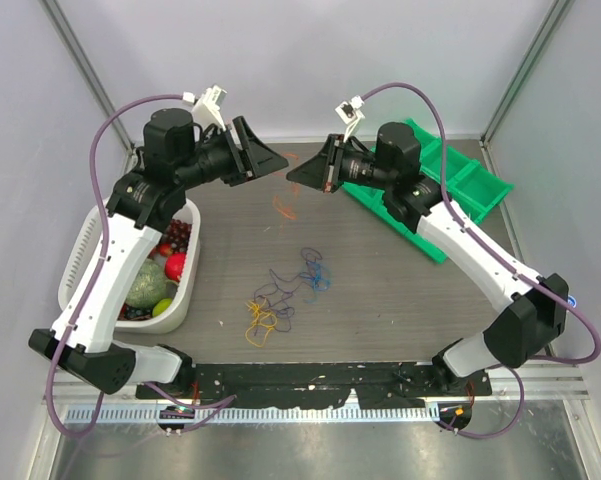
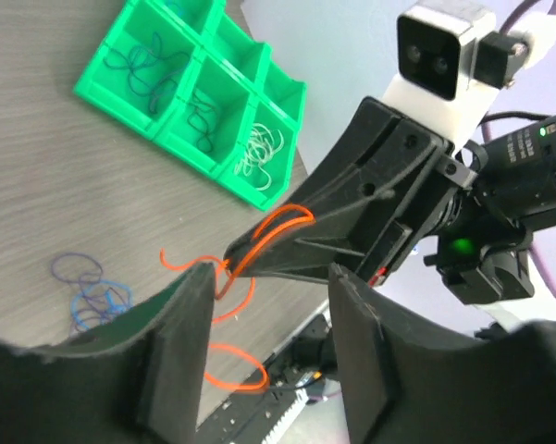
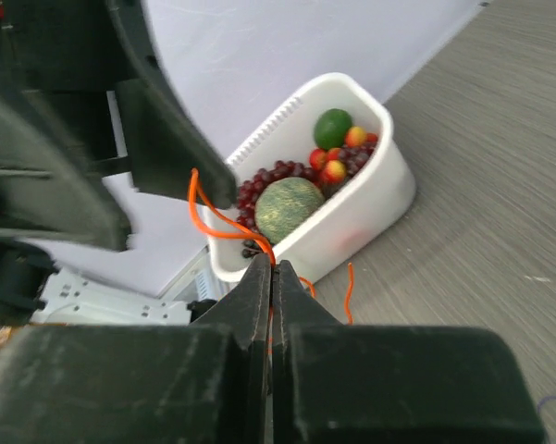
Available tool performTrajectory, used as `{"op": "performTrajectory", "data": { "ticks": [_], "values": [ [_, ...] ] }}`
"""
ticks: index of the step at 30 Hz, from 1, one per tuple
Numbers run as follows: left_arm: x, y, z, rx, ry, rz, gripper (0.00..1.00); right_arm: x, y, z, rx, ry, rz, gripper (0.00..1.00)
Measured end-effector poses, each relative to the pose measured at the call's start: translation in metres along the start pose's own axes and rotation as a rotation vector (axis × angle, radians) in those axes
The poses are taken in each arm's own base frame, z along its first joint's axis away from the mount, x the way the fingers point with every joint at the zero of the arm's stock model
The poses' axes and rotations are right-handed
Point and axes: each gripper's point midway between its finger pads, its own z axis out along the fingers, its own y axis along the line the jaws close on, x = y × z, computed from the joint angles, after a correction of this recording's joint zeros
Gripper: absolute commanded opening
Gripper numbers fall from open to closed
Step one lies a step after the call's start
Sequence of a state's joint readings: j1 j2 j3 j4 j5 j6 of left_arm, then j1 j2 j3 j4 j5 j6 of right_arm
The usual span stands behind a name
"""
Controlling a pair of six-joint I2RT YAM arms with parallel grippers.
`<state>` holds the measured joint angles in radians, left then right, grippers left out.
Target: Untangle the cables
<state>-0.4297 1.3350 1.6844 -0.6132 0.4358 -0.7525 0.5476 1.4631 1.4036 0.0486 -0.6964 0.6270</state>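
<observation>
An orange cable [image 2: 279, 225] hangs above the table, pinched at the tip of my right gripper [image 3: 272, 265], which is shut on it. The strand loops up from those jaws [image 3: 209, 225] toward my left gripper [image 2: 270, 276]. That gripper faces the right one with its jaws apart, and the strand brushes past its left fingertip [image 2: 202, 277]. From above, both grippers meet at the back of the table, left [image 1: 280, 160] and right [image 1: 293, 178], with orange strands [image 1: 283, 207] under them. A tangle of blue, purple and yellow cables [image 1: 298, 282] lies mid-table.
A green compartment tray [image 1: 480, 190] at the back right holds sorted strands [image 2: 259, 153]. A white basket [image 1: 88, 250] of fruit stands at the left edge [image 3: 375, 208]. A small yellow-orange loop [image 1: 263, 322] lies near the front.
</observation>
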Motion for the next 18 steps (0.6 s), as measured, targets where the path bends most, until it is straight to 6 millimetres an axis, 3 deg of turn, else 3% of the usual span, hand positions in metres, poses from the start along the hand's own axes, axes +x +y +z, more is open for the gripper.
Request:
{"op": "performTrajectory", "data": {
  "ticks": [3,6,8,10,13,18],
  "values": [
    [-0.003,0.008,-0.003,-0.050,-0.015,0.024,0.78,-0.002,-0.027,0.001,0.121,-0.021,0.013,0.00],
    [-0.003,0.019,-0.008,-0.114,-0.029,0.042,0.79,-0.013,-0.064,-0.008,0.277,-0.066,0.030,0.01],
    [-0.001,0.027,-0.011,-0.153,-0.028,0.053,0.79,-0.031,-0.101,-0.024,0.417,-0.117,0.051,0.01],
    [0.001,0.033,-0.015,-0.187,-0.025,0.064,0.80,-0.057,-0.145,-0.050,0.570,-0.193,0.072,0.01],
    [0.009,0.042,-0.021,-0.224,-0.012,0.071,0.80,-0.091,-0.219,-0.107,0.809,-0.306,0.117,0.00],
    [0.025,0.056,-0.030,-0.270,0.029,0.087,0.80,-0.116,-0.335,-0.192,1.139,-0.384,0.209,0.01]
  ]
}}
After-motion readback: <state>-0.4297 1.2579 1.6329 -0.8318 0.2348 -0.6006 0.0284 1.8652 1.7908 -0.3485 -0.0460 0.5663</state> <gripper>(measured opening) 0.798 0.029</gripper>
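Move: The right hand, shut on the orange cable, has the green tray's far compartment about 27 cm ahead, 28 cm to its right and 36 cm below. From the same hand, the tray's dark cable lies some 21 cm ahead and 20 cm right, its white cable 7 cm ahead and 34 cm right, both about 37 cm below. From the left hand, that far compartment is roughly 27 cm ahead, 31 cm right and 40 cm down. With its fingers kept shut on the orange cable, the right hand speeds away from the left gripper, to the right and forward and sinking about 11 cm on the way, some 40 cm in all towards the green tray's far compartment, while it swings clockwise by about 65 degrees until the fingers point mostly forward. The left hand, its fingers already parted and clear of the cable, opens them much wider and backs off around 5 cm down and nearly as far left. ##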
